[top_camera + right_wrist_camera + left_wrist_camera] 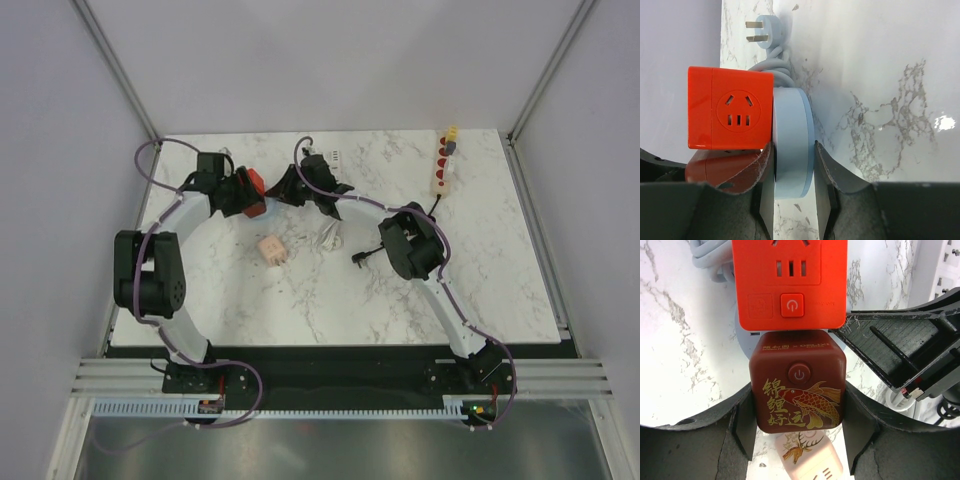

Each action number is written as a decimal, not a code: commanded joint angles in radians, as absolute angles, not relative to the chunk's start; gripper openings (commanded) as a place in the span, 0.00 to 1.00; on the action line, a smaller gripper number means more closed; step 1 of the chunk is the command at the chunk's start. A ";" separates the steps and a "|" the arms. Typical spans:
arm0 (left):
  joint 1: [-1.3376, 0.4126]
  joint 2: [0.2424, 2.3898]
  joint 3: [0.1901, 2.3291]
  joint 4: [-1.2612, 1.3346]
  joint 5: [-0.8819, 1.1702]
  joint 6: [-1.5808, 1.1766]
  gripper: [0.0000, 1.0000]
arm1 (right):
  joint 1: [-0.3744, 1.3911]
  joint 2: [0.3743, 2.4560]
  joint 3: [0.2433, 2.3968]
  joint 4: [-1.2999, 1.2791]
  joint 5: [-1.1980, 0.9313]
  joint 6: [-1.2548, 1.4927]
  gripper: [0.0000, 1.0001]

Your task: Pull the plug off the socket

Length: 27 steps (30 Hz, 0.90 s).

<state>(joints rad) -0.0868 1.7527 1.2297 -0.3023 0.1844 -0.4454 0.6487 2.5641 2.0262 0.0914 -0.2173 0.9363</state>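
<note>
An orange-red cube socket (790, 285) sits on a pale blue round base (792, 145), with a grey cable and its loose plug (762, 27) behind. The plug, a dark red cube with a gold koi (797, 385), sits flush against the socket's front face. My left gripper (797, 410) is shut on this dark red plug, one finger (742, 425) on each side. My right gripper (794, 165) is shut on the blue base, just beside the orange socket (732, 107). From above, both grippers (245, 195) (290, 190) meet at the red socket (255, 183) at the back left.
A pink cube with a deer print (271, 248) lies on the marble just in front of the left gripper, also visible under the plug (805, 457). A white power strip (445, 160) lies at the back right. A black cable end (362, 257) and a small white item (330, 237) lie mid-table.
</note>
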 commanded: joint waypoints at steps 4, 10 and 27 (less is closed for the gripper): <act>-0.002 1.629 1.186 -0.164 0.486 -0.649 0.02 | 0.644 2.638 1.997 -0.127 -0.032 0.853 0.00; 0.068 1.643 1.141 -0.080 0.592 -0.749 0.02 | 0.643 2.637 1.999 -0.133 -0.034 0.845 0.00; 0.011 1.287 1.027 -0.403 0.235 -0.535 0.02 | 0.641 2.632 1.994 -0.140 -0.035 0.824 0.00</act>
<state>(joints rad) 0.0101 1.3567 1.0981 -0.3374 0.2619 -0.5083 0.6590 2.5652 2.0346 0.0750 -0.1848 0.9188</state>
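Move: The left gripper already grips the brown cube plug. The round blue socket it sits on has its middle about 2 cm ahead, 1 cm right and 5 cm below; the red socket cube stands some 5 cm ahead, straight on and about level. The pink cube lies roughly 8 cm back, 2 cm right and 4 cm below. The right gripper pinches the round socket's edge, the socket's middle some 3 cm to its left, level with it. Keep the left fingers shut on the brown cube and rock it about 15 degrees leftward, left side down, shifting some 2 cm left over the round socket; then pull quickly up about 10 cm and back 5 cm, easing off the roll and lifting the fingertips slightly. Hold the right gripper still, pinching the socket's edge against the pull. ##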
